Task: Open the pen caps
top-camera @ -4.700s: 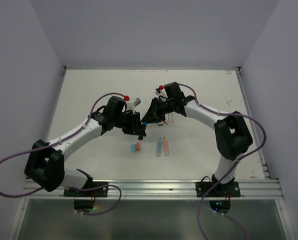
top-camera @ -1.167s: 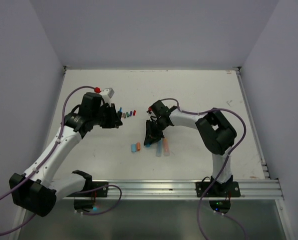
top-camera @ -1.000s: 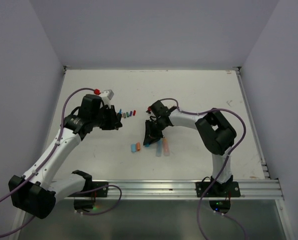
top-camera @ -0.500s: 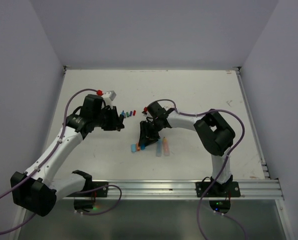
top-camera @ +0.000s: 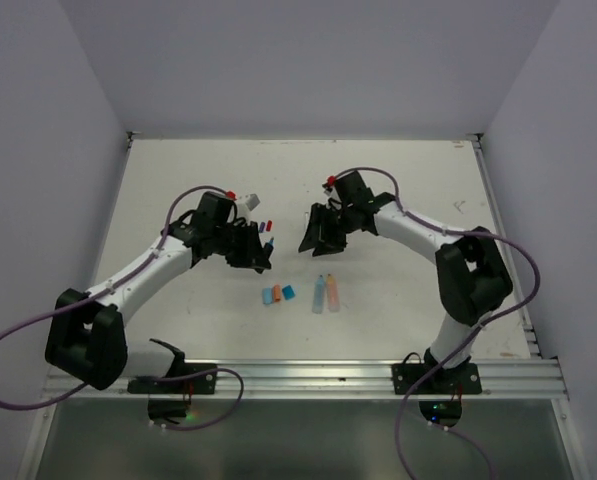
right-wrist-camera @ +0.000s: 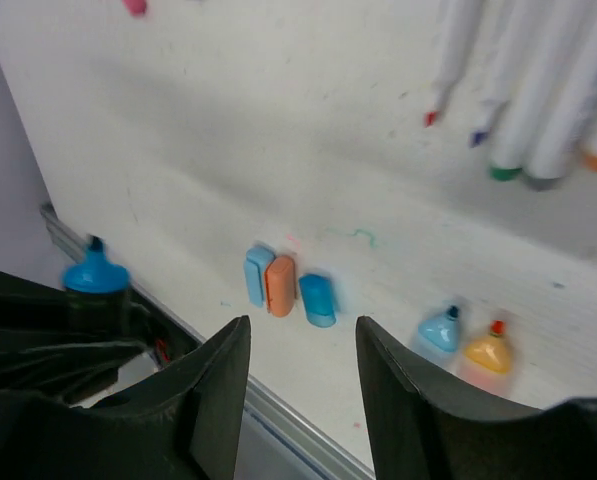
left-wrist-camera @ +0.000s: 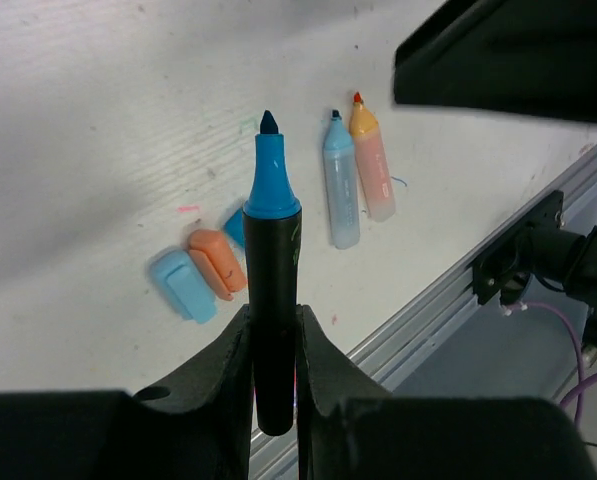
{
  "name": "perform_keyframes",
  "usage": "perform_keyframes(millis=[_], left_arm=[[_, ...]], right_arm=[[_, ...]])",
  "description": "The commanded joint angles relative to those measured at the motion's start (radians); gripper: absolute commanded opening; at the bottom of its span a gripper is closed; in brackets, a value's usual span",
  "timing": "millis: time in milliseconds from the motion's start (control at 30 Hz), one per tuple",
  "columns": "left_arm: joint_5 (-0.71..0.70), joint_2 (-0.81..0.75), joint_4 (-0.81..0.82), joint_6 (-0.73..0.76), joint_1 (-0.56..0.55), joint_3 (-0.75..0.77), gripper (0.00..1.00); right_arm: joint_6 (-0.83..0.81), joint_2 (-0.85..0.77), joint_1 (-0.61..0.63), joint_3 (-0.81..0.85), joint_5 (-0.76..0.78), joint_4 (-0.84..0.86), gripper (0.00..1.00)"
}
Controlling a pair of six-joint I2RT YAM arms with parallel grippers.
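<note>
My left gripper (left-wrist-camera: pixel 274 318) is shut on a black marker (left-wrist-camera: pixel 275 290), which stands up with its bare blue tip (left-wrist-camera: pixel 270 180) uncapped; in the top view the left gripper (top-camera: pixel 261 255) hovers left of centre. Three pen caps lie side by side on the table: light blue (right-wrist-camera: pixel 258 275), orange (right-wrist-camera: pixel 280 284) and blue (right-wrist-camera: pixel 318 299). They also show in the top view (top-camera: pixel 276 294). My right gripper (right-wrist-camera: pixel 300 330) is open and empty, high above them and further back (top-camera: pixel 316 238).
Two uncapped highlighters, light blue (top-camera: pixel 319 293) and orange (top-camera: pixel 332 291), lie right of the caps. Several thin pale pens (right-wrist-camera: pixel 538 90) with coloured ends lie at the far centre (top-camera: pixel 268 226). A metal rail (top-camera: pixel 308 375) runs along the near edge.
My right gripper has let go of the blue cap beside the orange one, then risen and drawn back. My left gripper has moved right toward the centre with the marker.
</note>
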Motion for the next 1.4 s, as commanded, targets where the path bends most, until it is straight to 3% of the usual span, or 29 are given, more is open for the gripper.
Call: perform_keyframes(millis=[0, 133, 533, 900, 1367], left_arm=[[0.049, 0.075, 0.075, -0.032, -0.079, 0.028, 0.00], [0.090, 0.135, 0.172, -0.087, -0.128, 0.012, 0.00], [0.130, 0.360, 0.327, -0.160, -0.231, 0.080, 0.00], [0.135, 0.532, 0.328, -0.206, -0.308, 0.237, 0.00], [0.064, 0.683, 0.192, -0.339, -0.400, 0.420, 0.00]], right_arm=[[-0.004, -0.119, -0.102, -0.022, 0.072, -0.080, 0.50], [-0.049, -0.210, -0.180, -0.027, 0.085, -0.162, 0.50], [-0.060, -0.359, -0.244, -0.108, 0.082, -0.201, 0.51], [-0.089, -0.432, -0.317, -0.145, 0.072, -0.244, 0.51], [-0.107, -0.472, -0.357, -0.191, 0.029, -0.253, 0.51]])
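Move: Some 18 cm to the right of the left hand, 3 cm back and 11 cm below, lies the uncapped orange pen, beside which the blue-tipped pen held in that hand is being brought. The pale-blue pen lies 3 cm left of the orange one, the blue cap about 11 cm left of it. From the empty right hand the orange pen is roughly 5 cm right, 8 cm back and 8 cm lower; the row of white pens lies 8 cm ahead and 4 cm right. Carrying the blue-tipped pen in its unchanged grip, the left hand sweeps about 18 cm right and sinks some 8 cm, mostly early on, passing over the pale-blue pen to come low above the orange one, turning a little clockwise and tipping down. The right hand, fingers still half open, clears the way: up 6 cm and 15 cm right, with a short swing forward and back. ##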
